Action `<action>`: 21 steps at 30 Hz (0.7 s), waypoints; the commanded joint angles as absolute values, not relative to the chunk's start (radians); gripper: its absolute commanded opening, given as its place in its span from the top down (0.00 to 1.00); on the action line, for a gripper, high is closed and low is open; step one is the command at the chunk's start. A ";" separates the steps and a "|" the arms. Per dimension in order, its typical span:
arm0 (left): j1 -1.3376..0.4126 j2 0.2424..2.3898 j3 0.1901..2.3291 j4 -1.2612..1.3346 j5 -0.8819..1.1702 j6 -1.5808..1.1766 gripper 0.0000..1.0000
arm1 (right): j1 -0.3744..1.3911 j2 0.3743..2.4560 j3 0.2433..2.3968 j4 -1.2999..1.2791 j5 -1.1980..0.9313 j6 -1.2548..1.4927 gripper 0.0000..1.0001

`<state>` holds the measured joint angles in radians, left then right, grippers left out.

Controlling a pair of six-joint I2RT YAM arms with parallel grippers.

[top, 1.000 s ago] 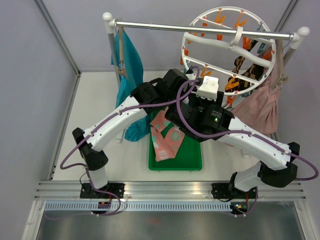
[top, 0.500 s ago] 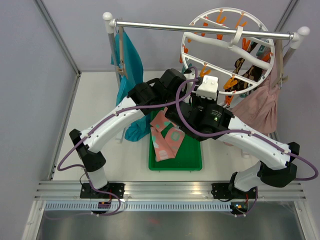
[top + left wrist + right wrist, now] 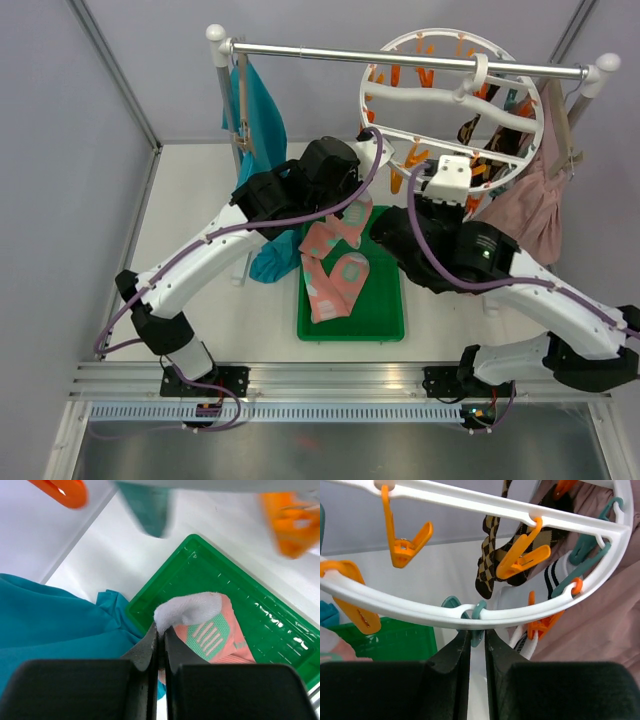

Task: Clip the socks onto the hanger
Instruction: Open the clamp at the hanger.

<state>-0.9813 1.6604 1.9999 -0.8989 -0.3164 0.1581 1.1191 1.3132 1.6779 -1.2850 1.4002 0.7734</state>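
Observation:
My left gripper (image 3: 161, 632) is shut on the white toe of a pink sock (image 3: 212, 637) with a mint patch. It holds that sock above the green tray (image 3: 240, 585). In the top view this sock (image 3: 348, 222) trails down to another pink sock (image 3: 335, 285) in the tray. The round white hanger (image 3: 440, 96) hangs from the rail. My right gripper (image 3: 477, 639) sits at its lower rim (image 3: 410, 607), jaws pressed on a teal clip (image 3: 476, 636). Argyle socks (image 3: 492, 555) and a striped white sock (image 3: 555, 575) hang clipped on the hanger.
A teal garment (image 3: 260, 110) hangs at the rail's left end, close beside the left arm. A dusty-pink skirt (image 3: 525, 205) hangs behind the hanger on the right. Orange clips (image 3: 405, 547) dangle from the ring's crossbars. The metal rail (image 3: 330, 50) spans the back.
The right arm has shifted slightly right to the ring's lower rim and narrowed its jaws onto the teal clip. The ring has tilted. The left arm rose with the pink sock.

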 commanded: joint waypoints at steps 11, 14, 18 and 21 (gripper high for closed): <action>-0.976 1.652 1.982 -0.824 -0.370 0.132 0.93 | 1.115 0.970 1.568 -1.045 1.177 0.546 0.84; -0.976 1.670 2.005 -0.833 -0.353 0.141 0.93 | 1.115 0.939 1.556 -1.051 1.170 0.554 0.83; -0.976 1.698 2.029 -0.845 -0.345 0.152 0.94 | 1.115 0.917 1.546 -1.055 1.169 0.561 0.82; -0.974 1.703 2.029 -0.845 -0.334 0.153 0.95 | 1.115 0.916 1.537 -1.054 1.158 0.557 0.79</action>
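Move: The teal clamp on the hanger ring's near edge is at the right fingertips, no more than about 1 cm ahead. On the same edge, an orange clamp hangs about 6 cm to its left, and the orange clamp with the striped sock hangs roughly 6 cm to its right and 3 cm farther out. The checkered socks hang some 8 cm ahead of the right hand and 6 cm right. From the left hand, the teal clamp lies about 8 cm right, 1 cm ahead and 4 cm higher. Draw the right gripper off the teal clamp, going right and back and then also up, about 7 cm in all, easing to a stop. Roll it some 15 degrees, left side rising, and swing it slightly counter-clockwise, so the tips come free of the clamp with the opening hardly changed. Keep the left gripper shut on the pink sock, almost in place. ##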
